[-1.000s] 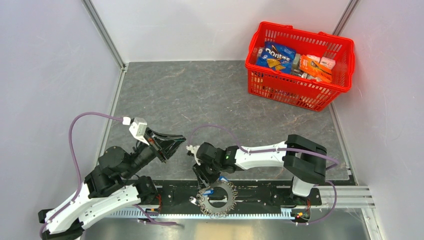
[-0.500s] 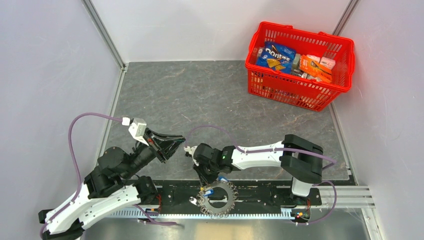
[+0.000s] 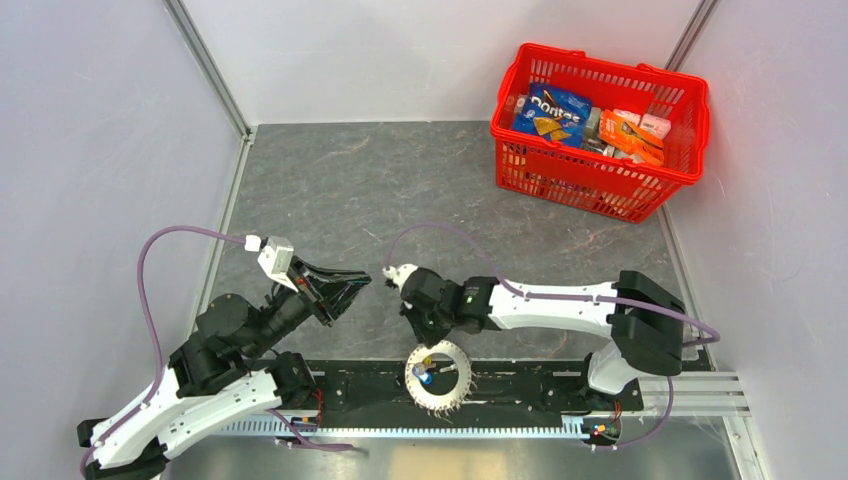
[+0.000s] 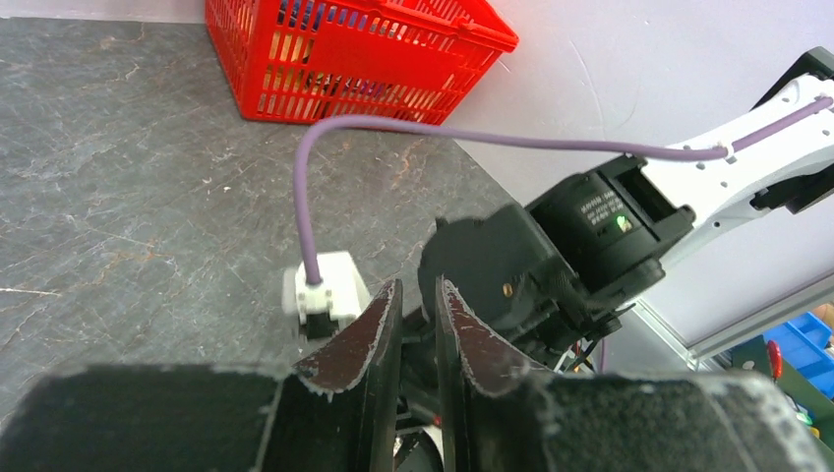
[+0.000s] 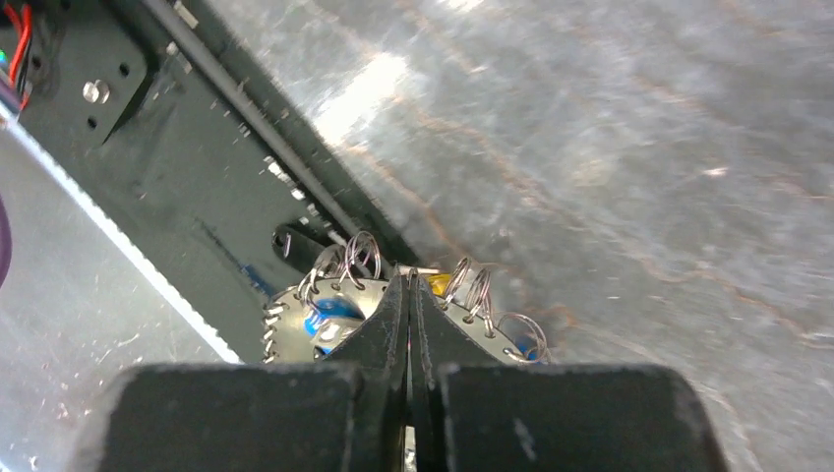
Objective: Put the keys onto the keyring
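The keyring (image 3: 460, 376) is a pale toothed disc-like loop edged with small wire rings, tipped up over the black base rail. A blue-headed key (image 3: 427, 378) shows in its middle. My right gripper (image 3: 430, 338) reaches down onto its far rim. In the right wrist view the gripper (image 5: 409, 280) is shut on the keyring (image 5: 285, 329), whose rim runs out on both sides of the fingers, with a blue key (image 5: 325, 320) and a yellow tag (image 5: 440, 285) close by. My left gripper (image 3: 362, 281) hovers to the left, its jaws (image 4: 418, 285) narrowly open and holding nothing.
A red basket (image 3: 590, 185) of snack packets stands at the back right, also in the left wrist view (image 4: 344, 69). The black base rail (image 3: 530, 385) runs along the near edge. Side walls close in the grey mat (image 3: 380, 190).
My right gripper has shut on the keyring's rim. The ring has shifted slightly away from the near edge and tipped up, showing a paler face. The left arm has not moved.
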`<state>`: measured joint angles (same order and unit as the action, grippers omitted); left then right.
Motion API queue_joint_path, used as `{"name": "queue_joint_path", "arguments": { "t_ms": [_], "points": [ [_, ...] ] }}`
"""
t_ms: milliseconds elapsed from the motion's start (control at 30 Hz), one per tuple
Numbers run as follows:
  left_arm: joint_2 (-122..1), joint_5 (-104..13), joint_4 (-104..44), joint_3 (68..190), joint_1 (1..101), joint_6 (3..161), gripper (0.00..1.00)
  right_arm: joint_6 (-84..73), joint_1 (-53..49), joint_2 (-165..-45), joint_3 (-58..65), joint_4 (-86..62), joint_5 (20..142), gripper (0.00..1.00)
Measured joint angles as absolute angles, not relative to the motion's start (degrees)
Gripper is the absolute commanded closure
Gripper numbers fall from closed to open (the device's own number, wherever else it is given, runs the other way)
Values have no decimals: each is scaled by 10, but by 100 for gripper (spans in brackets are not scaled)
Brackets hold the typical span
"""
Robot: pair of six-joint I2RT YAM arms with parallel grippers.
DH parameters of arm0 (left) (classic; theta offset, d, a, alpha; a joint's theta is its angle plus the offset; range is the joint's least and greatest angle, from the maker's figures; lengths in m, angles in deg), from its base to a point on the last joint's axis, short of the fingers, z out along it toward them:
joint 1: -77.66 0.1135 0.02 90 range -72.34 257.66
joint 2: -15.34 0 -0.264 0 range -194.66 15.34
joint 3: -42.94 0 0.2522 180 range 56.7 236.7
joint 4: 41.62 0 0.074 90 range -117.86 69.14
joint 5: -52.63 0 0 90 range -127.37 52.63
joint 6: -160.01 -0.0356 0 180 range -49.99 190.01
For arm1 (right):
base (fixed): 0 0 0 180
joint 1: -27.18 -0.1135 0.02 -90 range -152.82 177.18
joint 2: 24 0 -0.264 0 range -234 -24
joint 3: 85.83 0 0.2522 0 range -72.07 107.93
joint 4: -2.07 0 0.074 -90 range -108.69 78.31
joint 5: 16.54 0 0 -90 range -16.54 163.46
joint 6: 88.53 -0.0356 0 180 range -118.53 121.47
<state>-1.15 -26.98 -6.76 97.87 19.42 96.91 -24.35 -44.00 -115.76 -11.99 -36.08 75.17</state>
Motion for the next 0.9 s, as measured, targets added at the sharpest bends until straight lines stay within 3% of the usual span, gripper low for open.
{"name": "queue_joint_path", "arguments": {
  "t_ms": [367,700,900],
  "points": [
    [-11,-269,-68,979,194,960,75,-199,-278,-1145,-112,-379,724,100],
    [-13,-267,-68,979,194,949,74,-171,-205,-1212,-83,-369,726,99],
    [-21,-262,-67,979,194,941,74,-162,-203,-1230,-83,-366,726,65]
  ]
}}
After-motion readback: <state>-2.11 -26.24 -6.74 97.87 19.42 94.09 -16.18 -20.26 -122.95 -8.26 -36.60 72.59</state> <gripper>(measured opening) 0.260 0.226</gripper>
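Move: The keyring is already pinched by its far rim in the right hand, its middle some 7 cm back, 3 cm right and 2 cm below. The bare table spot for its middle lies about 8 cm ahead, 6 cm right and 4 cm down. A blue key tag sits roughly 6 cm back and 1 cm left, a yellow key 3 cm back and 1 cm right. From the idle left hand, that spot is some 6 cm ahead, 14 cm right and 29 cm below. The keyring, still pinched at its far rim, is carried by the right hand from over the near rail out over the table, about 15 cm forward and 7 cm to the right, swinging nearly 20 degrees clockwise. After a slight rise, the hand sinks some 3 cm to lay the ring down, slows, and just at the end starts to open the fingers about the rim. ##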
